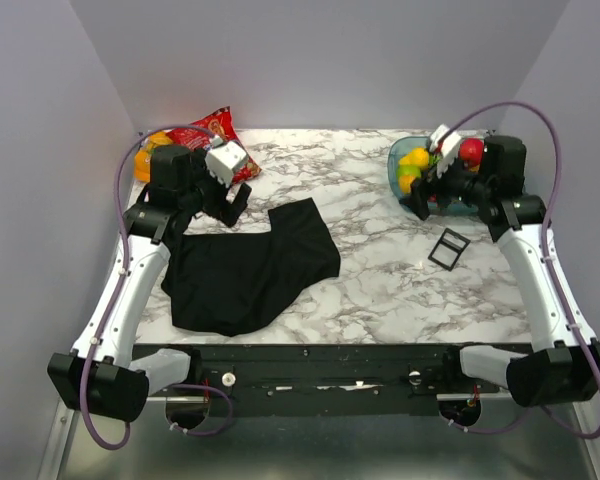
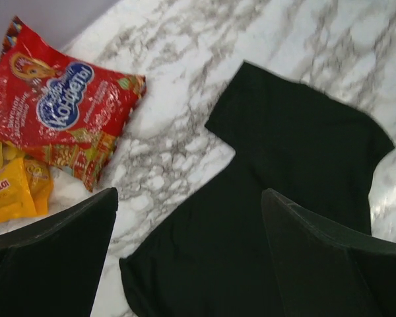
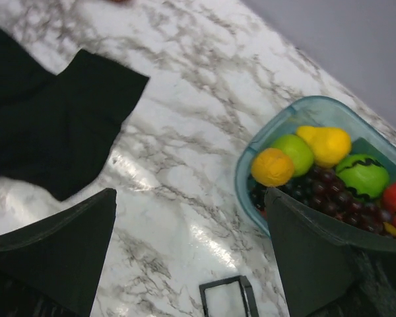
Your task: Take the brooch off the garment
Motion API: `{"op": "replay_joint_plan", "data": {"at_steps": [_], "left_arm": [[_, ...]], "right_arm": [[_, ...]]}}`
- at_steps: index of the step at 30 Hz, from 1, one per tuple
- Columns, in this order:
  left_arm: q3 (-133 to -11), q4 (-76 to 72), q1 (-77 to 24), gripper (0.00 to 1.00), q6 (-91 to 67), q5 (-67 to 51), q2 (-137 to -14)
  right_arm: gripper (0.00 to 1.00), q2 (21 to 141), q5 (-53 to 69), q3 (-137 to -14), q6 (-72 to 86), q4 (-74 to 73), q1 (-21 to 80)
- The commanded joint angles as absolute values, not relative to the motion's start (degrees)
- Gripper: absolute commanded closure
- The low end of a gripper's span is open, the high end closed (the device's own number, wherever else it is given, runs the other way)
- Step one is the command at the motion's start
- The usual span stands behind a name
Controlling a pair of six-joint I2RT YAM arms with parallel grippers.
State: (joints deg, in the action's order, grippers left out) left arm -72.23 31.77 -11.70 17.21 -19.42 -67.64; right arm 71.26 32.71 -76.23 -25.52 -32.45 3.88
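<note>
The garment (image 1: 250,265) is a black T-shirt lying crumpled on the left half of the marble table, also seen in the left wrist view (image 2: 284,165) and the right wrist view (image 3: 46,119). The brooch does not show in any view. My left gripper (image 1: 227,203) hangs open high above the shirt's far left edge, with nothing between its fingers (image 2: 188,198). My right gripper (image 1: 427,195) is raised at the back right by the fruit bowl. It is also open and empty (image 3: 190,195), above the bowl's left edge.
A small black square tray (image 1: 448,249) (image 3: 228,297) lies right of the shirt. A blue bowl (image 1: 395,160) (image 3: 251,152) of fruit stands at the back right. Red (image 1: 225,125) (image 2: 59,105) and yellow (image 2: 13,188) snack packets lie at the back left. Grey walls enclose the table.
</note>
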Motion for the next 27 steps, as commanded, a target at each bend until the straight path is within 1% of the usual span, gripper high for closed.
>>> {"op": "replay_joint_plan", "data": {"at_steps": [1, 3, 4, 9, 11, 12, 15, 20, 22, 24, 27], "left_arm": [[-67.9, 50.0, -12.0, 0.03, 35.7, -23.9, -63.2], [-65.1, 55.1, -12.0, 0.06, 40.8, -22.0, -62.7], [-63.9, 56.0, -11.9, 0.07, 41.9, -21.1, -62.1], [-55.1, 57.6, -11.9, 0.14, 47.1, -16.7, -58.7], [-53.0, 58.2, -11.9, 0.15, 49.1, -15.7, -57.2], [-52.7, 59.2, -11.9, 0.18, 49.5, -15.1, -56.9], [-52.4, 62.4, -11.4, 0.21, 50.6, -14.5, -56.0], [-47.4, 62.3, -11.4, 0.21, 50.9, -14.9, -52.9], [-46.3, 62.8, -11.4, 0.22, 51.3, -14.6, -52.3], [-46.0, 63.9, -11.3, 0.22, 52.1, -13.3, -52.1], [-45.0, 65.1, -11.3, 0.25, 53.3, -11.5, -51.0]], "right_arm": [[0.02, 65.6, 45.2, -66.9, -49.3, -35.5, 8.3], [0.07, 65.7, 44.7, -63.2, -55.3, -38.2, 11.1], [0.09, 65.7, 43.9, -61.9, -60.8, -38.7, 14.0], [0.16, 68.0, 37.5, -52.1, -72.6, -34.6, 23.4], [0.18, 70.0, 35.7, -50.7, -76.4, -32.4, 27.6], [0.18, 70.9, 35.5, -50.4, -77.2, -32.0, 28.7], [0.2, 74.6, 35.6, -51.2, -79.4, -31.6, 32.2], [0.2, 81.3, 33.7, -53.3, -81.3, -28.1, 37.1], [0.26, 85.9, 32.4, -55.1, -80.9, -27.3, 39.0], [0.35, 90.6, 30.2, -58.2, -81.0, -27.3, 39.8], [0.4, 94.5, 27.5, -61.3, -81.4, -26.9, 40.3]]}}
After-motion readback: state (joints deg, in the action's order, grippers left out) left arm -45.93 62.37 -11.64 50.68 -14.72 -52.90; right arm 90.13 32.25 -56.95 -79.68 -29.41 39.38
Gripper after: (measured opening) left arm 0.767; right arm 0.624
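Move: The garment's near-left part lies about 16 cm back and 9 cm left of the left hand, some 27 cm below it; the red snack bag is roughly 19 cm ahead and 5 cm left. From the right hand, the garment's right corner is about 10 cm back, 18 cm left and 28 cm down. The black frame stands some 4 cm back and 8 cm right of that hand, the fruit basket about 14 cm ahead and 10 cm right. The brooch can't be made out. The right hand sinks about 23 cm and swings left and back to the garment's right corner, creeping slightly forward again at the end, turning roughly 65 degrees counter-clockwise and closing part way. The left hand drops and draws back, each near 18 cm, drifting left over the garment's near-left part as its fingers tip almost straight down and narrow a little. No contact can be made out. ##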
